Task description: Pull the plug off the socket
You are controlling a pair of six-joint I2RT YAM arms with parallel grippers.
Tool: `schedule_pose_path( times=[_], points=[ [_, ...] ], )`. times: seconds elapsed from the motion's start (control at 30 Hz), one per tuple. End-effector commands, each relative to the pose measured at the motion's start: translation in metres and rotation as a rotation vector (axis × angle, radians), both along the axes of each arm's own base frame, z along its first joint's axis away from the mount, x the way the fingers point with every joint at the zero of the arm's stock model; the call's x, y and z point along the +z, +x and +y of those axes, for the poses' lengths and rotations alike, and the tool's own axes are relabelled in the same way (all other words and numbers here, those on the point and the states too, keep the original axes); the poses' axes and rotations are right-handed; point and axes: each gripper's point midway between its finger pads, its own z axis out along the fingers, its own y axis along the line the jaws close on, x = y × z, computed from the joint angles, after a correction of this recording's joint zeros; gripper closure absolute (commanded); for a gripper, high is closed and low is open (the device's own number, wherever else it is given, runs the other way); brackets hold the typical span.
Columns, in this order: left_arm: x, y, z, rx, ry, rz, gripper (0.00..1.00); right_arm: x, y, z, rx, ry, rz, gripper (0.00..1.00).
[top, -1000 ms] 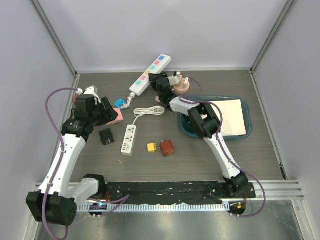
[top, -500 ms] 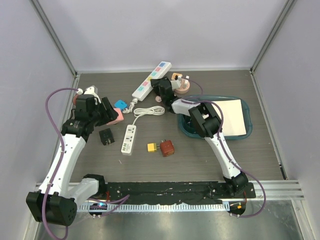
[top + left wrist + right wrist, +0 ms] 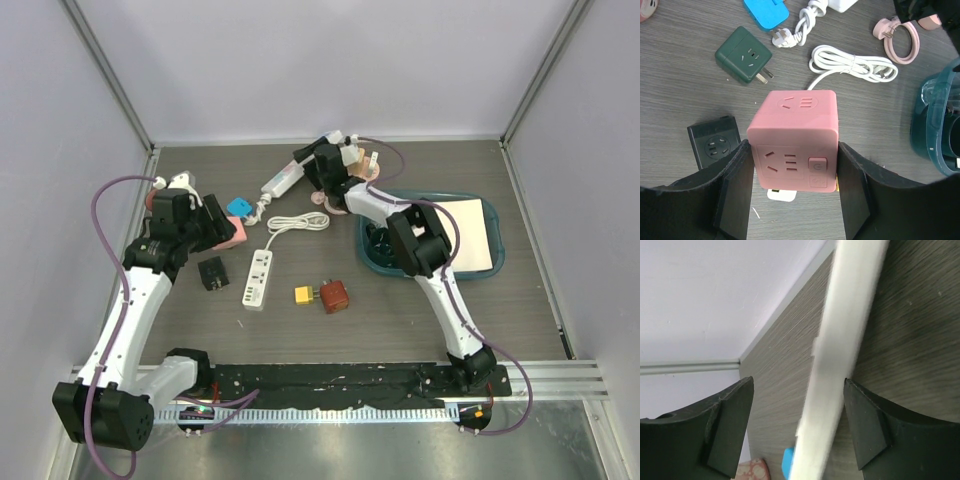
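Note:
My left gripper [image 3: 794, 150] is shut on a pink cube socket [image 3: 797, 137], its fingers pressed flat against two opposite sides, and holds it above the table at the left [image 3: 232, 232]. The cube's faces that show carry empty outlets and a button; no plug shows seated in it. At the back my right gripper [image 3: 326, 155] stands open astride the long white power strip [image 3: 284, 176], which is tipped on its edge. In the right wrist view the strip [image 3: 840, 365] is blurred and lies close to the right finger, with a gap on the left side.
A dark green adapter [image 3: 742, 55], a black adapter [image 3: 212, 272], a blue adapter [image 3: 240, 208], a short white strip [image 3: 258, 280] with coiled cord [image 3: 295, 224], and yellow [image 3: 303, 295] and red-brown [image 3: 334, 296] adapters lie mid-table. A teal tray [image 3: 490, 265] sits right.
The right gripper has opened and shifted slightly. The long white strip has tipped from flat onto its edge. The left arm and pink cube have not moved.

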Motion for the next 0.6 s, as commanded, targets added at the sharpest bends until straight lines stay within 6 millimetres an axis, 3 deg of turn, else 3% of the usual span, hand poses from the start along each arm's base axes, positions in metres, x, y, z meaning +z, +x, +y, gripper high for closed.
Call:
schedule_pose_path(
  times=[0.0,0.03,0.07,0.1,0.17,0.3,0.4,0.47,0.5,0.53,0.57],
  points=[
    [0.022,0.012,0.0,0.013,-0.014,-0.089,1.0,0.112,-0.024,-0.006,0.04,0.033,-0.09,0.22],
    [0.021,0.012,-0.001,0.008,-0.016,-0.084,1.0,0.117,-0.028,-0.009,0.043,0.022,-0.09,0.22],
    [0.019,0.012,-0.002,0.0,-0.018,-0.079,1.0,0.136,-0.037,-0.014,0.051,0.005,-0.108,0.22],
    [0.02,0.012,-0.005,-0.009,-0.026,-0.079,1.0,0.13,-0.043,-0.019,0.053,-0.018,-0.093,0.22],
    [0.017,0.012,-0.012,-0.035,-0.038,-0.057,1.0,0.144,-0.054,-0.027,0.07,-0.052,-0.122,0.22],
    [0.019,0.007,-0.048,-0.132,-0.122,-0.02,1.0,0.182,-0.096,-0.044,0.151,-0.104,-0.202,0.23],
    [0.01,-0.004,-0.089,-0.254,-0.125,0.03,1.0,0.191,-0.132,-0.052,0.251,-0.167,-0.248,0.23],
    [0.002,-0.007,-0.103,-0.281,-0.147,0.065,1.0,0.186,-0.15,-0.062,0.277,-0.197,-0.232,0.23],
    [-0.009,-0.009,-0.111,-0.299,-0.153,0.098,1.0,0.164,-0.161,-0.07,0.278,-0.205,-0.179,0.23],
    [-0.014,-0.008,-0.117,-0.307,-0.164,0.113,1.0,0.181,-0.175,-0.078,0.271,-0.182,-0.206,0.23],
    [-0.016,-0.007,-0.123,-0.317,-0.18,0.117,1.0,0.166,-0.185,-0.082,0.287,-0.179,-0.197,0.23]
  ],
)
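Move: The left hand holds the pink cube plug; the red-brown plug, towards which it will be carried, lies about 19 cm right, 4 back and 17 below. The yellow plug is 12 right and 4 back, the small white strip 2 right and 1 back, both similarly low. The long white power strip is loose between the right hand's open fingers, about 4 cm below and 1 ahead. The tan cube stands 13 right, 2 ahead, 6 below; the blue plug 16 left, 11 back, 8 below. The already open right fingers come free of the long power strip, and the right hand climbs about 18 cm, drawing back some 14 and drifting right, its fingers tipping up slightly. The left hand keeps its grip on the pink plug and, after a short wait, swings it right some 9 cm across the small white strip towards the red-brown plug, sinking a little and turning clockwise about 15 degrees. ##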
